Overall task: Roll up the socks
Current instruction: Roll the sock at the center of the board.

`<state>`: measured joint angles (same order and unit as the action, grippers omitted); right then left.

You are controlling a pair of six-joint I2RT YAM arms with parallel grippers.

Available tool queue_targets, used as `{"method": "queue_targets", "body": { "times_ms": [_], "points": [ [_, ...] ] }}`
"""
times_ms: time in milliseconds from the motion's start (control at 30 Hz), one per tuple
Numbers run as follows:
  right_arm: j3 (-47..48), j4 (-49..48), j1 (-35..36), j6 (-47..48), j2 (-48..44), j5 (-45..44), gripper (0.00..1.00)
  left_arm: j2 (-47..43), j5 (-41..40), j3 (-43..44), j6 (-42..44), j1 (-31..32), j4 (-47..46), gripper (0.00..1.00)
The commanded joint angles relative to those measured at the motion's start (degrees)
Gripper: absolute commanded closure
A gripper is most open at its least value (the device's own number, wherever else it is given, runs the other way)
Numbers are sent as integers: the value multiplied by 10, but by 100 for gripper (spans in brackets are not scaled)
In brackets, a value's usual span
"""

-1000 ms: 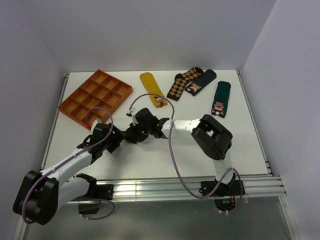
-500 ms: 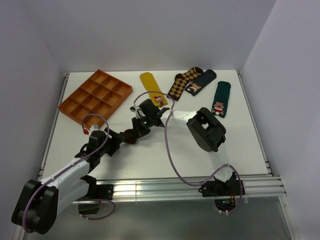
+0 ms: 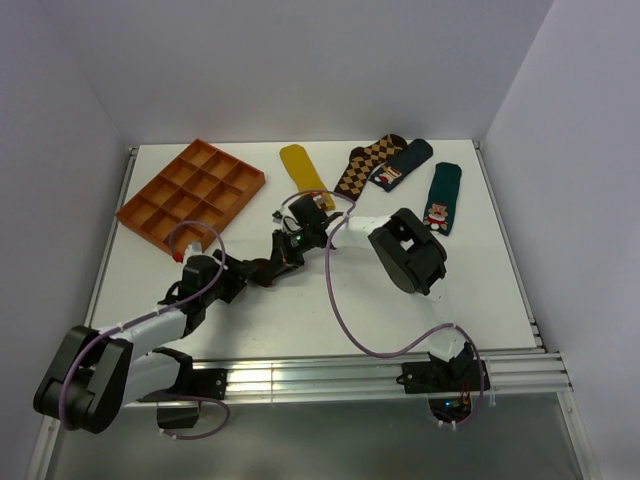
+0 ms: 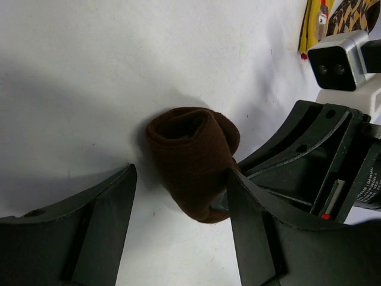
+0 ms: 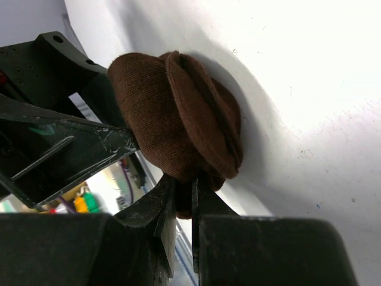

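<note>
The dark brown sock [image 4: 190, 149] lies rolled into a thick bundle on the white table; in the top view the sock [image 3: 266, 271] sits between the two arms' tips. My left gripper [image 4: 180, 179] is open around the roll. Its right finger [image 4: 256, 226] touches the fabric, while its left finger [image 4: 101, 226] stands a little clear. My right gripper [image 5: 184, 190] is shut, pinching a fold at the edge of the sock [image 5: 172, 131]. From above, the left gripper [image 3: 250, 272] comes in from the left and the right gripper [image 3: 283, 256] from the upper right.
An orange compartment tray [image 3: 190, 195] stands at the back left. A mustard yellow sock [image 3: 303, 170], a diamond-patterned sock [image 3: 365, 165], a dark teal sock [image 3: 405, 162] and a green sock [image 3: 442, 198] lie along the back. Purple cables loop over both arms.
The left gripper has shifted a little and the right one has turned in place, the right forearm swinging toward the back. The left jaws have narrowed around the sock roll. The right gripper stays pinched on it.
</note>
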<state>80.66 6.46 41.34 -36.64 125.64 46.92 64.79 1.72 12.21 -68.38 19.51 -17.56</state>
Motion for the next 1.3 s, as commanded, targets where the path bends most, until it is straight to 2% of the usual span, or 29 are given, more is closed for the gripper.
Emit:
{"method": "queue_targets", "body": {
  "times_ms": [0, 200, 300, 433, 500, 567, 633, 800, 867, 900, 1067, 1267],
  "points": [
    [8, 30, 5, -26, 30, -11, 100, 31, 2, 5, 11, -3, 4, 33],
    [0, -6, 5, -67, 41, 3, 100, 72, 9, 13, 9, -3, -19, 33],
    [-20, -36, 5, -84, 36, -4, 100, 93, 7, 25, 15, -3, -13, 38],
    [-52, -58, 5, -74, 9, -41, 100, 115, 9, 42, 23, -3, 3, 53],
    [-60, -57, 6, -57, -20, -59, 98, 123, 11, 47, 25, -3, 8, 64],
    [-70, -46, 8, -24, -40, -95, 91, 127, 14, 51, 28, -3, 22, 74],
    [-81, -42, 11, 12, -75, -120, 81, 130, 14, 58, 35, -3, 39, 83],
    [-144, -97, 26, 71, -174, -202, 61, 137, 9, 78, 62, -1, 90, 98],
    [-148, -89, 44, 103, -215, -239, 53, 139, 7, 91, 70, -1, 117, 99],
    [-153, -87, 51, 136, -226, -276, 45, 140, 6, 96, 76, -1, 125, 99],
    [-187, -128, 102, 227, -276, -377, 39, 139, -3, 123, 92, 2, 162, 100],
    [-202, -166, 160, 309, -262, -463, 38, 139, -3, 147, 108, 4, 199, 100]
  ]
}}
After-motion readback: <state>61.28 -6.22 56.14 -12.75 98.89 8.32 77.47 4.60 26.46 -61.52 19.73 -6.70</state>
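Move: The rolled brown sock lies just ahead of the open left gripper: its middle is about 2 cm forward, 3 cm to the right and 1 cm below. From the right gripper, which already pinches it, that middle is roughly 2 cm left, 1 cm forward and 1 cm down. From the left hand, the wooden box is some 21 cm forward and 21 cm left, 1 cm lower; the yellow sock about 27 cm forward, 12 cm right, 3 cm lower. Bring the left gripper forward and to the right onto the brown roll, about 3 cm, dipping slightly, and pinch it while the right fingers keep their hold. Then open the right fingers, draw them off to the right and lift about 7 cm, drifting back left over the board and rolling the wrist some 50 degrees; keep the left pinch. ##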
